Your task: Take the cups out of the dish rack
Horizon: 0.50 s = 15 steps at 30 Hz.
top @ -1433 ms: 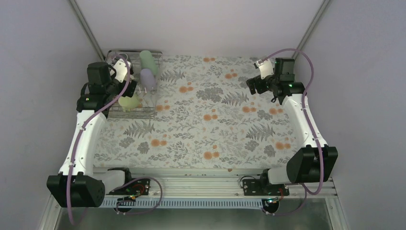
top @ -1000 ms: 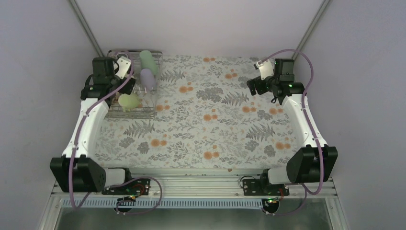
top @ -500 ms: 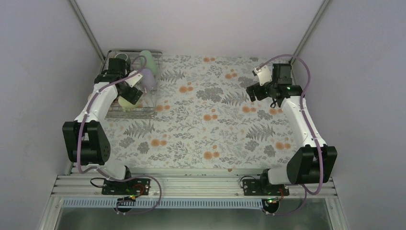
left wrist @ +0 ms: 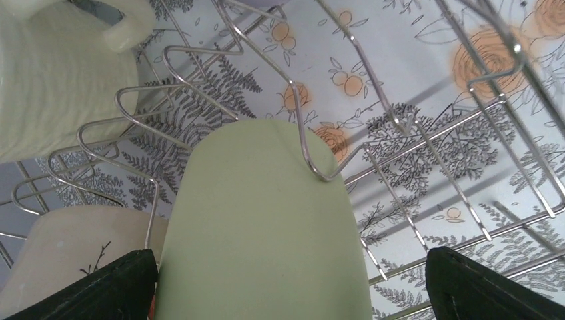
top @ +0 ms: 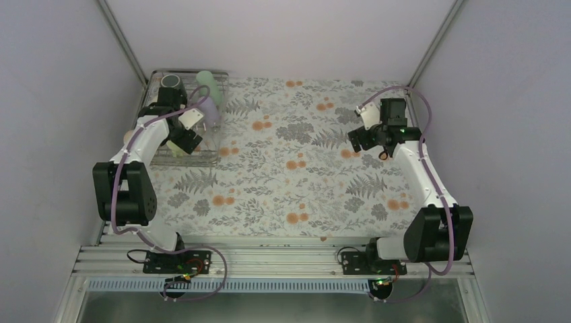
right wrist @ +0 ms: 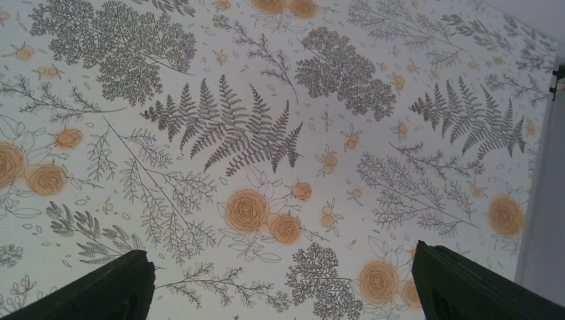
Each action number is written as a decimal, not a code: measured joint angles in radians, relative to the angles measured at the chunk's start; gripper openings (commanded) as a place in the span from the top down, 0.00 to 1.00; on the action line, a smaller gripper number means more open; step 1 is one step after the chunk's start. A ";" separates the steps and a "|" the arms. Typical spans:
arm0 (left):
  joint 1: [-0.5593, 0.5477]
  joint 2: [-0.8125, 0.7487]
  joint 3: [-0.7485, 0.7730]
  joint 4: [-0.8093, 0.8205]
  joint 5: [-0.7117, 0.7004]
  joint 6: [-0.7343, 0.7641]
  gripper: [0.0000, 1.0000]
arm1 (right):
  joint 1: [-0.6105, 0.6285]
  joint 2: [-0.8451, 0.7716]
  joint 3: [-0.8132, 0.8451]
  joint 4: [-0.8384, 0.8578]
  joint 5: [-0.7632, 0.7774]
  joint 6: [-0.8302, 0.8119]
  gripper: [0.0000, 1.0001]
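The dish rack (top: pixel 202 161) is a silver wire basket at the table's far left. In it stand a dark mug (top: pixel 171 82), a mint-green tumbler (top: pixel 207 82) and a lilac tumbler (top: pixel 213 108). My left gripper (top: pixel 185 138) is down inside the rack, open. The left wrist view shows it (left wrist: pixel 293 293) straddling the pale yellow-green cup (left wrist: pixel 260 227), which leans on a rack prong (left wrist: pixel 313 160). A cream-yellow mug (left wrist: pixel 53 73) and a beige patterned mug (left wrist: pixel 66 253) sit beside that cup. My right gripper (top: pixel 357 134) hangs open over the cloth, holding nothing (right wrist: pixel 283 287).
A floral tablecloth (top: pixel 289 182) covers the table. Grey walls close in on the left, the back and the right, and the rack stands tight in the far left corner. The arm bases and a metal rail (top: pixel 269 259) run along the near edge.
My left arm turned above the rack and lowered its open gripper around the pale yellow-green cup. My right gripper drifted slightly nearer and lower.
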State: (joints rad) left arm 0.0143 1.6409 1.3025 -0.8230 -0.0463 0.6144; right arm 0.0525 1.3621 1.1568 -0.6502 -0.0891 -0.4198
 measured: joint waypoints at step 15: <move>0.010 0.057 0.002 -0.013 -0.114 -0.009 0.38 | 0.000 -0.010 -0.024 0.008 0.001 -0.003 0.00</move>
State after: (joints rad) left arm 0.0238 1.6978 1.3045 -0.8356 -0.1600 0.6056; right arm 0.0528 1.3518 1.1324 -0.6426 -0.0879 -0.4229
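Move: The light green cup in the rack is about 3 cm to the left of the left hand, level with it fore and aft, its middle some 4 cm below. A white mug lies roughly 10 cm ahead and 6 cm left, a beige cup about 13 cm left and 2 cm ahead, and the lavender cup some 10 cm ahead and 6 cm right, all about 5 cm lower. From the right hand, the green cup is about 57 cm left, 1 cm ahead and 11 cm down. Leftward and down together, the left hand shifts about 2.5 cm across and 2 cm lower, tipping some 5 degrees so its fingers swing left, until they straddle the light green cup. The sinking then stops and the open fingers begin to close by about a fifth, coming right up to both sides of the cup. ##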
